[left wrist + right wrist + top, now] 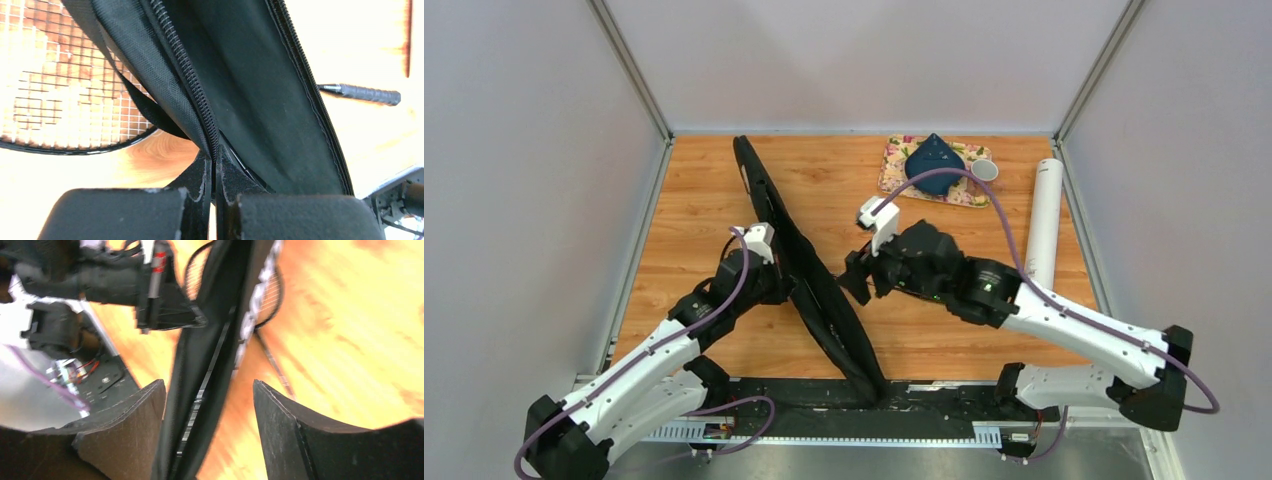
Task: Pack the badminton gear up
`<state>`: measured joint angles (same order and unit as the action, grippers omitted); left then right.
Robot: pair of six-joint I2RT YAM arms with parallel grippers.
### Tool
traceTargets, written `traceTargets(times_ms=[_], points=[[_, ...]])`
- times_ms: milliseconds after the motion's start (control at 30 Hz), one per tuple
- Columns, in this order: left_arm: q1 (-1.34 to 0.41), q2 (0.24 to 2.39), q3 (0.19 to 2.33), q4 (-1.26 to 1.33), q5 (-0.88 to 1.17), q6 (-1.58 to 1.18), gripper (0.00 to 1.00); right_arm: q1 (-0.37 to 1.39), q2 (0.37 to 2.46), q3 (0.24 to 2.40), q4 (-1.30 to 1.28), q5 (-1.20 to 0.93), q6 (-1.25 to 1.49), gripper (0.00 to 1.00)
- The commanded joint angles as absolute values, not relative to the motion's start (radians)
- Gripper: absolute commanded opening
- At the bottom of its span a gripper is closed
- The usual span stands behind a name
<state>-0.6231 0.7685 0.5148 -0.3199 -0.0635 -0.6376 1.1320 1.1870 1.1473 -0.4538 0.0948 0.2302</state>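
Note:
The long black racket cover [809, 275] stands on its edge, running diagonally from the back of the table to the near edge. My left gripper [786, 278] is shut on the cover's zipper edge [200, 107], its fingers [200, 180] pinched tight. Behind the cover, a racket's strung head [55, 100] lies on the wood, and a black handle [370, 93] shows to the right. My right gripper [852, 280] is open on the other side. The cover [210, 365] passes beyond its fingertips. The white tube [1044, 220] lies at the right edge.
A floral tray [894, 175] with a blue cloth [934, 160] and a small cup [985, 170] sits at the back right. Grey walls close in the table on three sides. My left gripper [165, 305] shows in the right wrist view, across the cover.

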Motion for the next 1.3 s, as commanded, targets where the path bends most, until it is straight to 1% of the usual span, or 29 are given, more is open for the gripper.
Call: traceTargets(times_ms=[0,33,100,133,200,367,500,633,767,833,933,1000,1033,1100,1133,1267], points=[[-0.624,0.769,0.574,-0.322,-0.161,-0.607,0.00,0.935,1.140,1.095,-0.483,0.059,0.045,0.70],[-0.624,0.756,0.568,-0.324,-0.164,-0.617,0.00,0.873,1.153,1.088,-0.486,0.016,0.041,0.69],[-0.624,0.739,0.546,-0.334,-0.176,-0.627,0.00,0.740,1.183,1.051,-0.482,-0.145,0.006,0.66],[-0.624,0.723,0.537,-0.334,-0.175,-0.632,0.00,0.727,1.234,1.048,-0.479,-0.143,-0.024,0.65],[-0.624,0.706,0.514,-0.342,-0.175,-0.630,0.00,0.726,1.290,1.031,-0.476,-0.138,-0.122,0.65],[-0.624,0.666,0.505,-0.370,-0.172,-0.611,0.00,0.726,1.521,1.058,-0.477,-0.139,-0.184,0.61],[-0.623,0.638,0.494,-0.382,-0.167,-0.594,0.00,0.744,1.639,1.074,-0.439,-0.131,-0.225,0.60],[-0.624,0.603,0.479,-0.385,-0.169,-0.584,0.00,0.762,1.736,1.115,-0.440,-0.104,-0.265,0.59],[-0.624,0.578,0.466,-0.399,-0.175,-0.575,0.00,0.775,1.799,1.134,-0.430,-0.117,-0.310,0.52],[-0.624,0.566,0.463,-0.405,-0.179,-0.566,0.00,0.793,1.834,1.140,-0.426,-0.086,-0.322,0.51],[-0.624,0.560,0.460,-0.400,-0.176,-0.558,0.00,0.818,1.887,1.167,-0.425,-0.040,-0.328,0.44],[-0.624,0.566,0.465,-0.399,-0.176,-0.554,0.00,0.830,1.911,1.196,-0.422,0.033,-0.325,0.29],[-0.624,0.566,0.471,-0.400,-0.178,-0.549,0.00,0.836,1.919,1.204,-0.420,0.053,-0.327,0.17],[-0.623,0.571,0.482,-0.413,-0.196,-0.549,0.00,0.854,1.933,1.218,-0.407,0.176,-0.324,0.02],[-0.624,0.572,0.492,-0.416,-0.215,-0.552,0.00,0.859,1.934,1.229,-0.405,0.198,-0.328,0.00],[-0.624,0.597,0.518,-0.457,-0.271,-0.568,0.00,0.873,1.907,1.265,-0.390,0.401,-0.316,0.00]])
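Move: The loose racket lies under the bag. The part of its shaft to grip, right of the bag, is about 13 cm ahead of the right hand, 3 cm to its right and 24 cm below. Its handle is about 10 cm ahead and 15 cm right, its head roughly 16 cm ahead and 24 cm left, and the bag's middle some 9 cm ahead and 11 cm left. From the left hand, the shaft spot is about 8 cm ahead, 23 cm right and 11 cm below. Swing the open right gripper forward and right about 10 cm, then drop it some 23 cm to the table beside the racket shaft, tipping the fingers roughly 40 degrees to point steeply down. Ease back left and a little farther forward, and pinch the shaft just ahead of the handle. Keep the left gripper shut on the bag's zip edge and draw it about 4 cm left. ##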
